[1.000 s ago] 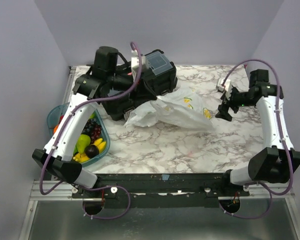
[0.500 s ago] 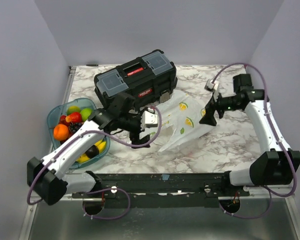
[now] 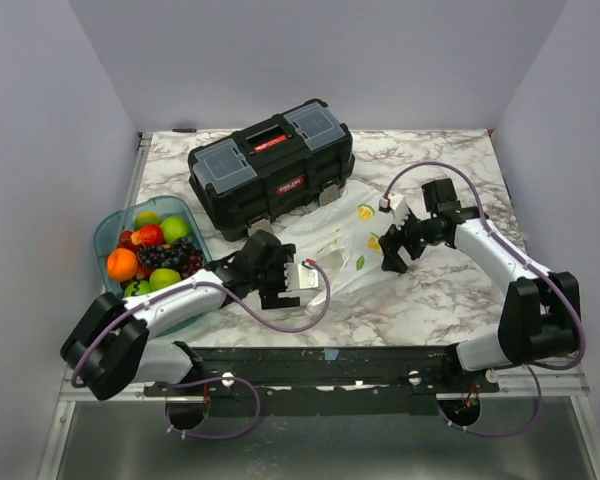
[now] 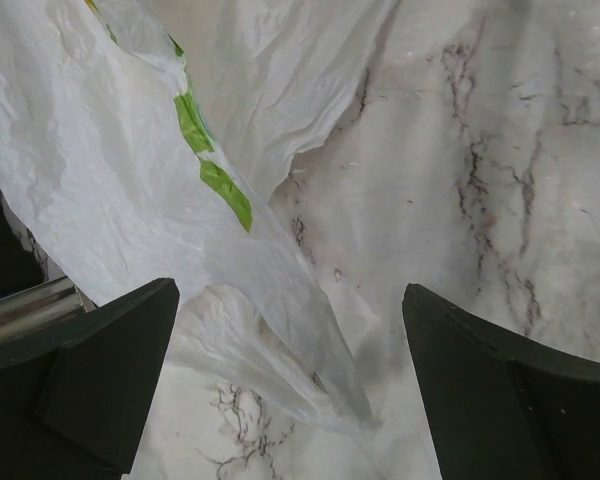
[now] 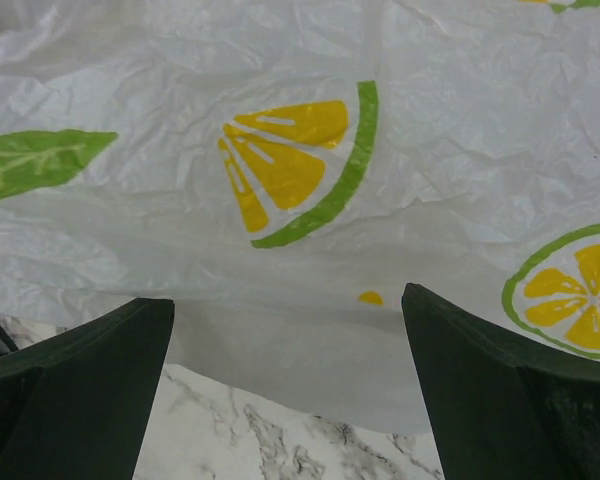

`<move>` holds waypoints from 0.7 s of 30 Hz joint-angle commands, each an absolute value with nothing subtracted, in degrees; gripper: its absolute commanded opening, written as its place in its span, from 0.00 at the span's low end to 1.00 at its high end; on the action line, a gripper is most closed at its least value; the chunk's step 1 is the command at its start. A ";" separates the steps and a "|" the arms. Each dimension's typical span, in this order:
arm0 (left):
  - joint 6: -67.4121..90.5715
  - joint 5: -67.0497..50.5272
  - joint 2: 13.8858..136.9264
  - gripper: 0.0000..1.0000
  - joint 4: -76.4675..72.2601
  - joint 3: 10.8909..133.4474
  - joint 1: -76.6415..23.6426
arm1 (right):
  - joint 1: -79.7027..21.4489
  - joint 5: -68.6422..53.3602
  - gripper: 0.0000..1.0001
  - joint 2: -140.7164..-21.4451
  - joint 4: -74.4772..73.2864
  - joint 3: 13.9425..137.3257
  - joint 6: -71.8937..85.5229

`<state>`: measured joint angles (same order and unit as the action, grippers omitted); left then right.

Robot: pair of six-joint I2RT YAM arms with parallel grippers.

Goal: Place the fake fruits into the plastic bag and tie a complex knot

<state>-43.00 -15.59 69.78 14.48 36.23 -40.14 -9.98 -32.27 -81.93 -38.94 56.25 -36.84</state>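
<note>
The plastic bag (image 3: 342,243), whitish with lemon-slice prints, lies flat on the marble table in front of the toolbox. My left gripper (image 3: 310,280) is open at the bag's near-left corner. In the left wrist view that thin corner (image 4: 280,330) lies on the table between the spread fingers of the left gripper (image 4: 290,320). My right gripper (image 3: 387,260) is open at the bag's right edge. The right wrist view shows the bag's edge (image 5: 310,330) between the fingers of the right gripper (image 5: 288,320). The fake fruits (image 3: 152,252) are piled in the teal tray at the left.
A black toolbox (image 3: 270,165) with grey-blue lids stands at the back, touching the bag's far edge. The teal tray (image 3: 103,232) sits at the table's left edge, beside my left arm. Purple cables loop off both wrists.
My left arm swung from over the toolbox down to the bag's near-left corner and its gripper opened. The right arm moved left and nearer, onto the bag's right edge. The bag shifted and flattened.
</note>
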 commanded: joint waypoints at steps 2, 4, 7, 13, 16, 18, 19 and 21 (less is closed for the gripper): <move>-39.66 -3.08 78.44 0.98 2.90 38.67 -41.97 | -10.36 -24.80 0.94 -84.67 -29.53 50.65 -39.11; -38.17 -0.60 80.89 0.86 3.76 40.19 -41.77 | -10.37 -22.43 0.87 -85.26 -26.87 48.28 -41.19; -36.01 -1.80 80.41 0.52 6.31 41.50 -40.30 | -10.37 -18.05 0.81 -86.83 -22.95 45.38 -44.19; -27.05 -20.27 73.67 0.00 21.57 49.85 -30.69 | -9.70 -12.53 0.77 -92.35 -17.62 44.11 -49.41; -19.74 -36.54 70.03 0.00 27.57 56.28 -24.22 | -7.94 -10.88 0.78 -94.58 -16.22 44.46 -52.00; -16.22 -43.17 68.34 0.00 29.80 59.79 -22.43 | -6.30 -10.45 0.78 -95.29 -16.21 45.17 -53.63; -15.45 -45.58 68.22 0.00 31.82 62.02 -22.41 | -5.72 -10.75 0.79 -94.84 -17.23 45.98 -54.22; -12.78 -48.89 68.83 0.00 34.44 65.71 -22.79 | -5.05 -13.05 0.81 -92.15 -21.27 48.48 -54.71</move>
<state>-21.74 -30.89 70.15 24.95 59.51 -22.26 -7.29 -19.75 -91.07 -16.97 47.90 -48.75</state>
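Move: The bag's near-left corner lies about 4 cm ahead of the open left fingers and 2 cm below, level sideways. The toolbox's middle is some 20 cm ahead and 4 cm left of that hand; the fruit basin sits about 28 cm to its left and 1 cm ahead. The right hand hovers open over the bag's right edge, roughly 3 cm ahead, 2 cm right and 8 cm below; from that hand the toolbox's middle is some 17 cm ahead and 23 cm left. Forward and slightly down, the left hand slides its open fingers around the bag's corner, pinches it shut, then rises steeply about 16 cm, tipping its fingers up towards level. Meanwhile the right hand sinks about 8 cm onto the bag's right edge, then works forward and a little right along the table, fingers narrowing only slightly and staying open. ##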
